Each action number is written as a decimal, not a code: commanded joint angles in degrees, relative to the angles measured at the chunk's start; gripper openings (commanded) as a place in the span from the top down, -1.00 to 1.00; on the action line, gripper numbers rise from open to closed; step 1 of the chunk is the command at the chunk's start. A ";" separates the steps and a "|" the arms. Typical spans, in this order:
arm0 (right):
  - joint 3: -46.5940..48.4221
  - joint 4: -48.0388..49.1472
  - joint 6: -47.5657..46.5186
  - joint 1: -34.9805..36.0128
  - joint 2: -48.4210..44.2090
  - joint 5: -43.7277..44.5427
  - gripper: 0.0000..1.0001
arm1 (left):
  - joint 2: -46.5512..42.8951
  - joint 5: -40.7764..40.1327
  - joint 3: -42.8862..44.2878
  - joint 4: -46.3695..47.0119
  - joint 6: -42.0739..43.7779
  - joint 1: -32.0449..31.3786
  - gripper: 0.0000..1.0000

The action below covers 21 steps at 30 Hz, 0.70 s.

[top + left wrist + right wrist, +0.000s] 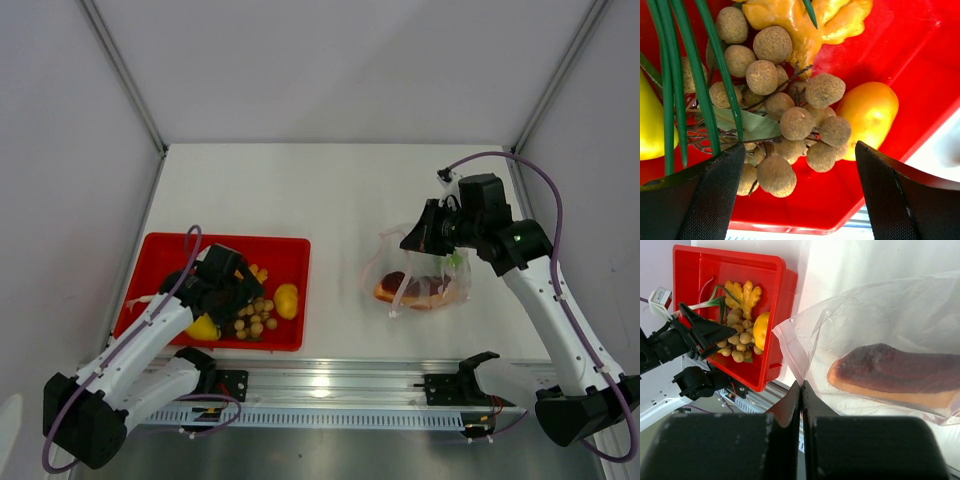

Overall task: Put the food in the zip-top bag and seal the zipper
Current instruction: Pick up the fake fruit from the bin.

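Note:
My left gripper (235, 290) (800, 147) hangs open over the red tray, its fingers on either side of a cluster of small tan balls (795, 122) (255, 315). Beside the cluster lie a yellow lemon (870, 112) (287, 300), green stalks (675, 75) and a yellow knobbly piece (805, 20). The zip-top bag (420, 280) (865, 325) lies at the right with an orange-brown wedge (895, 377) inside. My right gripper (412, 240) (801, 385) is shut on the bag's thin edge and holds it up. The zipper shows only as a faint pink line (370, 265) at the mouth.
The red tray (160, 250) (775, 305) stands at the front left, its rim close to the aluminium rail (340, 385) along the table's near edge. White table (330, 200) lies between tray and bag. White walls enclose the back and both sides.

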 commanded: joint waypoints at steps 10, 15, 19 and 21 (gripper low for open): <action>0.16 1.08 0.02 0.36 -0.49 0.04 1.00 | 10.12 -0.33 2.01 9.01 0.01 0.54 -0.53; 0.07 0.81 -0.25 0.45 -0.58 0.47 1.00 | 11.53 3.01 0.70 12.44 1.59 0.54 0.36; 0.16 0.81 -0.25 0.36 -0.49 0.65 1.00 | 9.17 2.58 1.22 12.27 2.82 0.54 0.69; 0.25 0.81 -0.16 0.45 -0.32 0.56 1.00 | 6.71 1.26 2.62 11.21 3.78 0.54 0.77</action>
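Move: The brown fruit bunch lies just under and ahead of the open left gripper, its middle about 2 cm forward, 1 cm right and 2 cm down. At that same level, counted from the gripper, the orange mango is about 8 cm right and 3 cm ahead, the yellow ginger root some 8 cm ahead and 1 cm right, and the lemon about 9 cm left and 2 cm back. From the right hand the bunch is roughly 30 cm left, 5 cm back and 20 cm down. Push the left gripper forward about 3 cm and down some 2.5 cm into the near part of the brown bunch, drifting a little to the right, with the fingers still pointing steeply down. Close the fingers from wide open on the way until they pinch brown balls between the tips, then ease up about half a centimetre with the grip kept. Keep the right gripper still, shut on the bag's edge. ##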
